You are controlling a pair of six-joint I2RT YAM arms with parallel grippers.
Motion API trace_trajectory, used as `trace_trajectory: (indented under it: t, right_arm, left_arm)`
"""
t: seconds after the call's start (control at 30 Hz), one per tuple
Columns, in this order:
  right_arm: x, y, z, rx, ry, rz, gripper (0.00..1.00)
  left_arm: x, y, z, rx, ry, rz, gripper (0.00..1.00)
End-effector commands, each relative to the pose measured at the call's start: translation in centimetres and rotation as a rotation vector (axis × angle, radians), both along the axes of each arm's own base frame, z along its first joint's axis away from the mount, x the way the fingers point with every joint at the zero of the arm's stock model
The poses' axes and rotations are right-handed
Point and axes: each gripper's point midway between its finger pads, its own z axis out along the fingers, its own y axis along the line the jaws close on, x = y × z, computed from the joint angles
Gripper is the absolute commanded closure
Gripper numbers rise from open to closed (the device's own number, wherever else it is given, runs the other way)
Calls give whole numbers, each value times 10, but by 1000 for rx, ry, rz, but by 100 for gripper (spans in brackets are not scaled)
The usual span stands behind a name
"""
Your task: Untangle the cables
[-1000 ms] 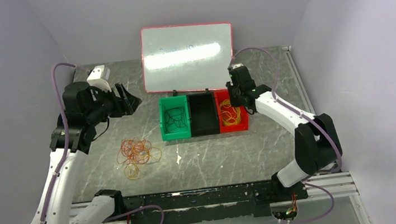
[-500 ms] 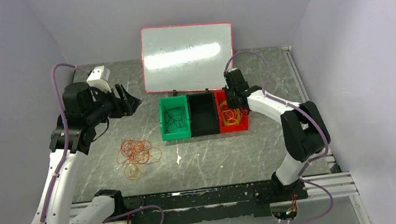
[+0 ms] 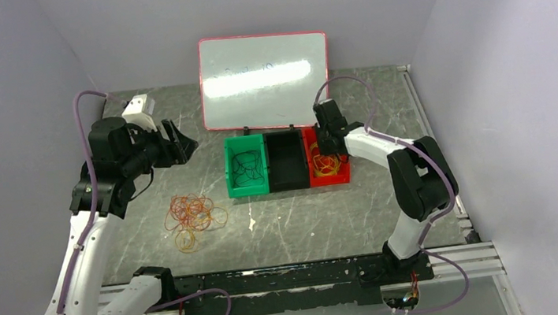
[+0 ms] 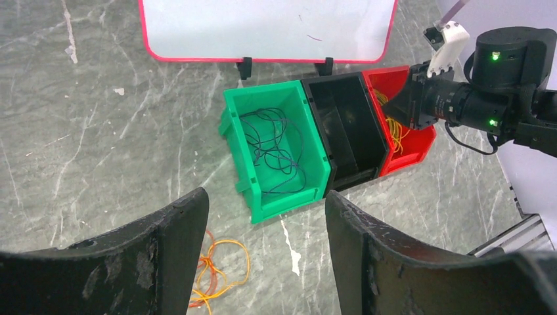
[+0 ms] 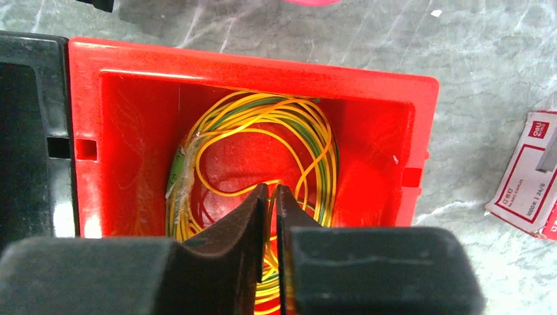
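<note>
A tangle of orange-red and yellow cables [image 3: 191,215] lies on the table at the left; part of it shows in the left wrist view [image 4: 220,266]. My left gripper [image 3: 183,146] is open and empty, raised behind that tangle [image 4: 264,203]. Thin dark cables [image 4: 276,147] lie in the green bin [image 3: 248,178]. Yellow cables [image 5: 263,128] fill the red bin [image 3: 341,172]. My right gripper [image 3: 324,146] hangs over the red bin [image 5: 249,69], its jaws nearly closed [image 5: 271,189], with a yellow strand pinched between the tips.
The black bin [image 3: 286,160] sits between the green and red bins. A whiteboard [image 3: 265,80] stands just behind the bins. A small white and red carton [image 5: 529,174] lies on the table right of the red bin.
My right arm has swung left and its gripper has moved down over the red bin. The left arm has barely moved.
</note>
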Motion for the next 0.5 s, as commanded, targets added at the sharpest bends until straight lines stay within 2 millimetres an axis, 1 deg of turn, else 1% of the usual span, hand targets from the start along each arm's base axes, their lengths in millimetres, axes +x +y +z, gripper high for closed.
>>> trace_trajectory:
  t: [0.0, 0.07, 0.1, 0.27, 0.47]
  right_arm:
    - [8, -2, 21, 4, -55, -6, 82]
    - [6, -3, 27, 0, -58, -7, 74]
    - [6, -4, 28, -3, -57, -7, 72]
    - [6, 0, 54, 24, -90, 0, 65]
    - [0, 1, 80, 51, -114, 9, 56]
  left_arm:
    - [-3, 2, 1, 17, -11, 5, 30]
    - [-3, 2, 1, 18, -9, 3, 30]
    - [-3, 3, 2, 22, -12, 5, 30]
    - [-4, 8, 4, 40, -17, 27, 30]
    - [-4, 5, -1, 32, -8, 14, 30]
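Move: The right fingertips are down inside the red box, a yellow strand between them, with the yellow cable coil's middle about 1 cm ahead and 2 cm below. From this hand the empty black box lies about 10 cm left and level with it, the green box of dark cable some 20 cm left, and a small staple box about 12 cm right and 3 cm farther out. The coil is roughly 34 cm right, 11 cm ahead and 27 cm below the left hand. The right fingers let go of the yellow strand over the coil, spreading from nearly shut to somewhat under half open. The hand lifts almost straight up, slowly at first and then faster, about 5 cm away from the coil, fingers tilting up some 5 degrees. ##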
